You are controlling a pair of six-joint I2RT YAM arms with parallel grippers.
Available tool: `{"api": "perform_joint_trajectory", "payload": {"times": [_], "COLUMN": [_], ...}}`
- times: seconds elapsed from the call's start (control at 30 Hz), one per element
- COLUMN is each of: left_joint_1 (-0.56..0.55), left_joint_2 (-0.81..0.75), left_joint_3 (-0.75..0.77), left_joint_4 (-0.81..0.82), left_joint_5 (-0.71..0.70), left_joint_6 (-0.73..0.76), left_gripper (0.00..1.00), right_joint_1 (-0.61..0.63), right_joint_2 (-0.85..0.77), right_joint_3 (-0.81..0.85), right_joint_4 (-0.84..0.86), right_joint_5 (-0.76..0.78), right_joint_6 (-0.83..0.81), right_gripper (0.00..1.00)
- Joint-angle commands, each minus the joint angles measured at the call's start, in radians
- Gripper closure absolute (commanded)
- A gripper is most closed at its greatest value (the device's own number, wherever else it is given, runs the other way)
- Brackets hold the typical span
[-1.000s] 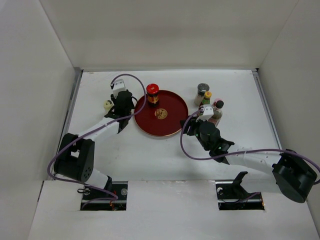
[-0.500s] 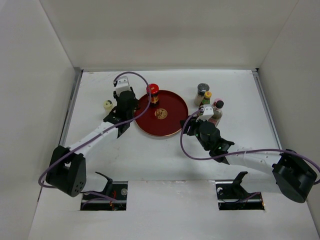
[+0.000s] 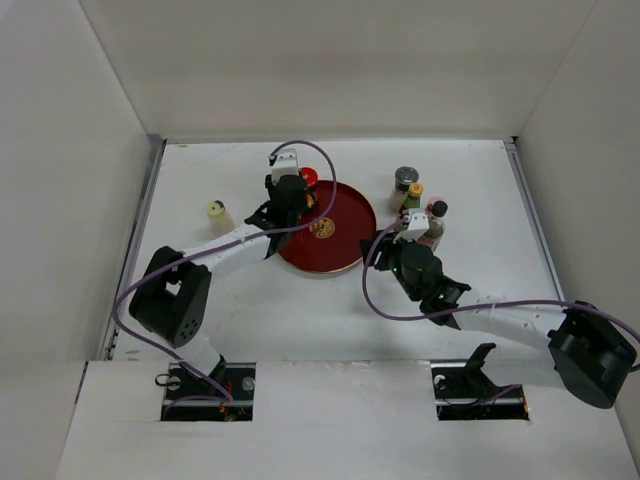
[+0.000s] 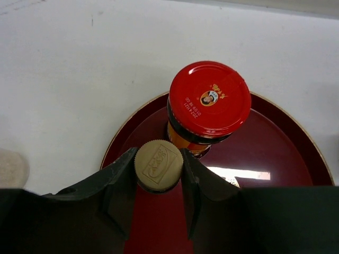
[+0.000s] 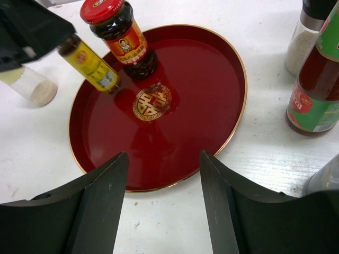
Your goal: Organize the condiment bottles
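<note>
My left gripper (image 4: 158, 160) is shut on the tan cap of a small yellow-labelled bottle (image 5: 91, 65). It holds the bottle tilted over the back left of the round red tray (image 3: 345, 250), right beside a red-capped jar (image 4: 209, 100) that stands on the tray. In the top view that gripper (image 3: 291, 201) hangs over the tray's left rim. My right gripper (image 5: 161, 174) is open and holds nothing, just off the tray's near right rim (image 5: 233, 132). Another condiment bottle, pale with a cream cap (image 3: 217, 212), stands on the table left of the tray.
A cluster of bottles stands right of the tray: a grey-capped one (image 3: 405, 180), a yellow-capped one (image 3: 413, 192) and a black-capped one (image 3: 437, 210), close to my right wrist. White walls enclose the table on three sides.
My left gripper has swung right from the table beside the tray to over the tray next to the red-capped jar, carrying the yellow-labelled bottle. The right arm has barely moved.
</note>
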Motion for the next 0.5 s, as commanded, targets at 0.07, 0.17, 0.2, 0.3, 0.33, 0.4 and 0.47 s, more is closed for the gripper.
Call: {"api": "perform_joint_trajectory", "payload": {"times": [0.07, 0.17, 0.2, 0.3, 0.33, 0.4, 0.47], "left_joint_1": [-0.012, -0.014, -0.015, -0.017, -0.018, -0.021, -0.027], "left_joint_2": [0.022, 0.026, 0.026, 0.025, 0.022, 0.002, -0.038], "left_joint_3": [0.066, 0.045, 0.036, 0.011, 0.008, -0.007, -0.032], "left_joint_4": [0.104, 0.104, 0.104, 0.106, 0.100, 0.101, 0.110], "left_joint_5": [-0.012, -0.029, -0.035, -0.063, -0.068, -0.069, -0.080], "left_joint_6": [0.013, 0.013, 0.012, 0.010, 0.010, 0.013, 0.013], "left_gripper": [0.77, 0.74, 0.72, 0.60, 0.53, 0.41, 0.28], "right_joint_1": [0.009, 0.009, 0.009, 0.009, 0.009, 0.006, 0.009], "right_joint_2": [-0.017, -0.016, -0.014, -0.020, -0.019, -0.010, -0.011], "right_joint_3": [0.024, 0.020, 0.023, 0.020, 0.018, 0.021, 0.024], "right_joint_4": [0.039, 0.049, 0.039, 0.048, 0.050, 0.039, 0.038], "right_joint_5": [0.001, 0.000, -0.002, 0.001, 0.001, -0.002, -0.001], "right_joint_6": [-0.001, 0.000, 0.000, -0.003, -0.001, 0.002, -0.003], "right_gripper": [0.38, 0.37, 0.37, 0.36, 0.36, 0.36, 0.37]}}
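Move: The left gripper still holds the yellow-labelled bottle just above the left part of the red tray; its spot on the tray lies straight below, about 11 cm under the fingers. The red-lidded jar stands some 4 cm ahead and 4 cm to the right, the tray's gold emblem about 6 cm right and level with the hand, the cream-capped shaker about 16 cm left and 3 cm back. From the right gripper the spot is roughly 17 cm left and 5 cm ahead. Lower the left gripper about 2 cm, nearly straight down, so the held bottle's base comes to rest on the tray beside the red-lidded jar. Pause there, then spread the fingers to roughly twice their gap to let go of the bottle, easing up a little under 1 cm as they open while they stay on either side of the cap. ##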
